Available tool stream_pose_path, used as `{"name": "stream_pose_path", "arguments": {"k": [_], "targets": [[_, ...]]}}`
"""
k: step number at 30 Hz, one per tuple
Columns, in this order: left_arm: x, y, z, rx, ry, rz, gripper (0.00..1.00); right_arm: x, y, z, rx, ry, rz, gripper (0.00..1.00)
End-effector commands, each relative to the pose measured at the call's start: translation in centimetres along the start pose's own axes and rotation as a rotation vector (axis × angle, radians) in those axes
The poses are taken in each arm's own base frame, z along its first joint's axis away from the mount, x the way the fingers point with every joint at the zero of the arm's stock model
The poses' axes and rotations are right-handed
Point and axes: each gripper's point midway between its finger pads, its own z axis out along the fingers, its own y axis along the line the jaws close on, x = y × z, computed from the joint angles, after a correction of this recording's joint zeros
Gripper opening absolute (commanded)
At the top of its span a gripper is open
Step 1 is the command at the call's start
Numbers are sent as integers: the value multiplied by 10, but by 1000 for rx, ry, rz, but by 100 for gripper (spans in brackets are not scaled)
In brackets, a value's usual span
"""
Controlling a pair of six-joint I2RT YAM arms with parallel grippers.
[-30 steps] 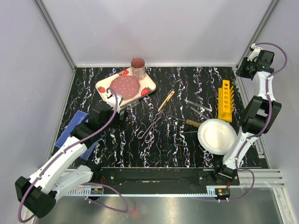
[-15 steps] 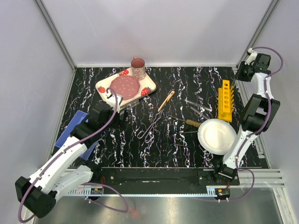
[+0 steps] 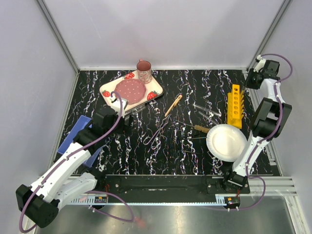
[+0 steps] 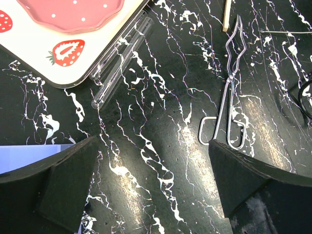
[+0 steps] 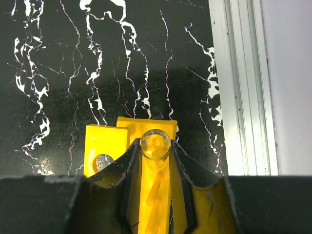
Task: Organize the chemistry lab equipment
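Note:
My right gripper (image 5: 155,152) is shut on a clear glass test tube (image 5: 155,141), seen end-on between the fingers, straight above the far end of the yellow tube rack (image 5: 105,139). In the top view this gripper (image 3: 255,78) hangs at the back right, just beyond the rack (image 3: 235,105). My left gripper (image 4: 152,151) stands open and empty over bare table. Ahead of it, two test tubes (image 4: 119,53) lie against the strawberry tray (image 4: 34,63). The wire tong (image 4: 228,100) lies to its right. More test tubes (image 3: 204,110) and a wooden-handled tool (image 3: 173,105) lie mid-table.
A round white plate (image 3: 226,142) sits in front of the rack, with a wire-handled brush (image 3: 200,128) at its left rim. A pink mug (image 3: 144,71) stands on the tray's far corner. A blue box (image 3: 77,139) stands at the left, under my left arm.
The right wrist has shifted slightly at the back right corner, still holding the tube. The left arm has not moved.

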Motion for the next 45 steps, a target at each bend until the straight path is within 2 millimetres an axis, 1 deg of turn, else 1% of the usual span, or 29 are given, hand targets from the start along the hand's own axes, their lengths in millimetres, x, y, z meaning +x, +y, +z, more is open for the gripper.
{"name": "stream_pose_path", "arguments": {"k": [1, 6, 13, 16, 17, 19, 20, 21, 22, 23, 24, 25, 26, 27, 28, 29, 30, 31, 32, 33, 34, 36, 37, 38, 39, 40, 41, 43, 45], "targets": [[-16, 0, -1, 2, -66, 3, 99, -14, -3, -16, 32, -47, -13, 31], [-17, 1, -2, 4, -71, 0, 99, -12, 0, -20, 26, -49, -14, 36], [-18, 0, -3, 16, -78, -15, 99, -12, 6, -34, 11, -64, -29, 49], [-18, 1, -4, 19, -82, -26, 99, -23, 9, -52, 18, -99, -60, 54], [-18, 1, -4, 21, -81, -30, 99, -36, 11, -68, 27, -140, -88, 60], [-18, 1, -3, 27, -77, -44, 99, -39, 14, -82, 31, -166, -115, 70], [-18, -1, -3, 41, -71, -56, 99, -51, 19, -104, 31, -211, -157, 81], [-15, 0, 1, 43, -54, -65, 99, -52, 23, -113, 22, -225, -176, 87], [-12, -4, 2, 64, -29, -88, 99, -45, 30, -119, -2, -222, -183, 92], [-14, -7, 2, 86, -19, -104, 99, -53, 38, -143, -10, -268, -206, 100], [-12, -8, 6, 91, 5, -121, 99, -51, 44, -151, -28, -280, -213, 100], [-10, -11, 7, 98, 27, -164, 99, -38, 57, -156, -89, -271, -214, 100], [-13, -18, 6, 132, 34, -184, 99, -40, 71, -177, -129, -309, -234, 100], [-12, -22, 8, 147, 53, -203, 99, -35, 82, -185, -180, -317, -241, 100], [-11, -26, 9, 163, 65, -241, 99, -17, 105, -190, -304, -306, -247, 100], [-16, -31, 8, 183, 64, -256, 99, -15, 120, -209, -362, -336, -259, 100], [-14, -32, 11, 185, 79, -263, 99, -5, 133, -217, -431, -337, -258, 100], [-17, -32, 11, 185, 85, -271, 99, 15, 157, -225, -583, -313, -231, 100], [-16, -29, 13, 163, 96, -270, 99, 21, 170, -238, -657, -323, -224, 100], [-11, -26, 20, 147, 127, -258, 99, 31, 189, -252, -797, -315, -207, 100], [-11, -24, 20, 131, 155, -252, 99, 49, 199, -254, -874, -260, -121, 100], [-1, -18, 31, 94, 228, -227, 98, 54, 212, -265, -973, -289, -127, 100], [0, -16, 33, 88, 256, -199, 98, 72, 219, -268, -1042, -237, -58, 100], [2, -12, 36, 62, 278, -184, 98, 69, 222, -274, -1054, -287, -106, 100], [12, -7, 46, 39, 328, -153, 98, 78, 224, -275, -1068, -272, -94, 100], [12, -2, 48, 14, 346, -139, 98, 80, 226, -276, -1081, -267, -97, 100], [20, 10, 56, -51, 386, -114, 98, 83, 227, -276, -1093, -257, -92, 100], [21, 19, 63, -94, 414, -70, 98, 90, 228, -275, -1119, -233, -76, 100], [29, 30, 74, -141, 464, -23, 97, 91, 227, -274, -1121, -232, -81, 100]]}}
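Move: The right hand holds an upturned test tube over the rack's farthest right-hand peg, roughly 6 cm straight below. The rack's middle is 10 cm back and 5 left, the lying tubes about 13 back, 26 left, the plate 32 back, 18 left. From the left hand, the tray tubes lie about 14 cm ahead, 2 right and 17 below; the tongs 2 ahead, 18 right; the blue box 3 back, 22 left. The right fingers open and let go of the tube over the peg while easing a couple of centimetres back and down, then the hand lifts clear and swings back and left, some 20 cm each way, rising then partly sinking, towards the lying tubes, rolling left side up and turning counter-clockwise about 40 degrees. Late on, the left hand, still open, sinks 6 cm and edges forward towards the tray tubes, tipping down. ##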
